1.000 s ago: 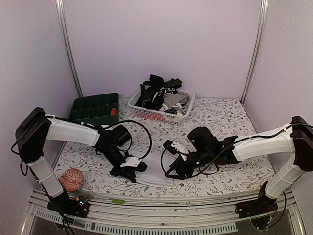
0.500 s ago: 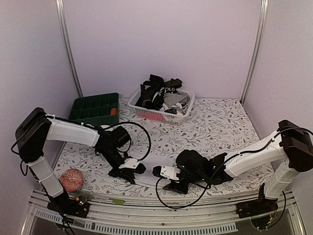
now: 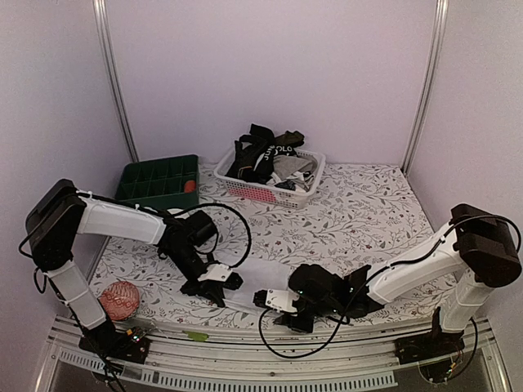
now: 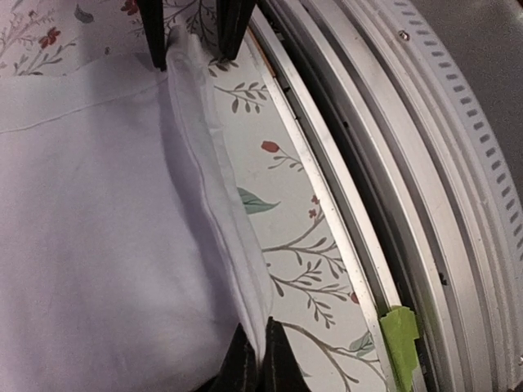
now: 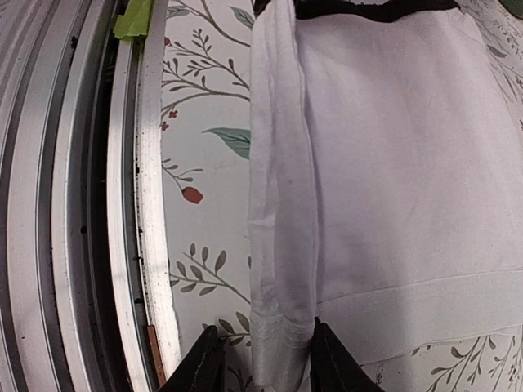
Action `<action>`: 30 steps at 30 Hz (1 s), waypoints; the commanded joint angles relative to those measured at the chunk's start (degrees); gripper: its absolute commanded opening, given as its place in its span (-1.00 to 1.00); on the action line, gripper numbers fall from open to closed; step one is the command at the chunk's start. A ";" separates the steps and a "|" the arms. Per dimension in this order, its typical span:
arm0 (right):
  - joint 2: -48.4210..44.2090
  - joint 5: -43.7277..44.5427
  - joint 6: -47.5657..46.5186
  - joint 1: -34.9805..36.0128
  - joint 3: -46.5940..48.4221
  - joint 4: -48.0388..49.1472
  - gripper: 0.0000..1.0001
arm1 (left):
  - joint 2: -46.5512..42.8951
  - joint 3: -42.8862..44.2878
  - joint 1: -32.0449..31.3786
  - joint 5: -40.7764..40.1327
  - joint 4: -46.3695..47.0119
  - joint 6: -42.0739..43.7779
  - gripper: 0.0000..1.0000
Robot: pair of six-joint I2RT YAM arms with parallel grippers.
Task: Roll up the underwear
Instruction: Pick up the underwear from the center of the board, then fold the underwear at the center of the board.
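Note:
White underwear (image 3: 249, 286) with a black waistband (image 5: 368, 10) lies flat near the table's front edge, and its near edge is folded over into a thick fold (image 5: 278, 204). My left gripper (image 3: 219, 284) is shut on one end of that fold (image 4: 260, 359). At the other end, my right gripper (image 3: 274, 302) straddles the fold (image 5: 268, 359). One of its fingers (image 5: 331, 359) touches the cloth; the other (image 5: 204, 359) stands a little apart. In the left wrist view the right fingers (image 4: 151, 33) show at the top, either side of the fold.
A white lattice basket (image 3: 245, 189) heaped with dark and light underwear stands at the back centre. Left of it is a green compartment tray (image 3: 159, 181). A red ball (image 3: 120, 300) lies at the front left. The metal front rail (image 4: 359, 204) with green tape (image 4: 400, 327) runs beside the fold.
My right gripper has dropped from the table's middle to the underwear's near edge, and its jaws have narrowed around the fold. The left gripper has kept its hold and barely moved.

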 commanded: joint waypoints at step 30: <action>-5.66 -21.36 11.51 -6.78 7.12 -14.76 -1.00 | -0.50 9.00 6.39 4.24 -17.85 14.69 -1.00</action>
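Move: The right hand's half-open fingers already straddle the near right corner of the folded underwear, within a centimetre of the hand point; the garment's middle is about 7 cm ahead and 8 cm left. The left hand already holds the near left corner; from it the right corner is some 18 cm right and 3 cm back, a green tape scrap roughly 8 cm back and 6 cm left, and the striped ball about 26 cm left, level with it. The right fingers shut on the near right corner of the underwear and pinch it while the left keeps its pinch on the near left corner. Then both hands rise together some 4 to 5 cm, each easing slightly back towards the base before turning forward again; the right wrist tilts about 15 degrees, swinging its fingertips towards the base. ##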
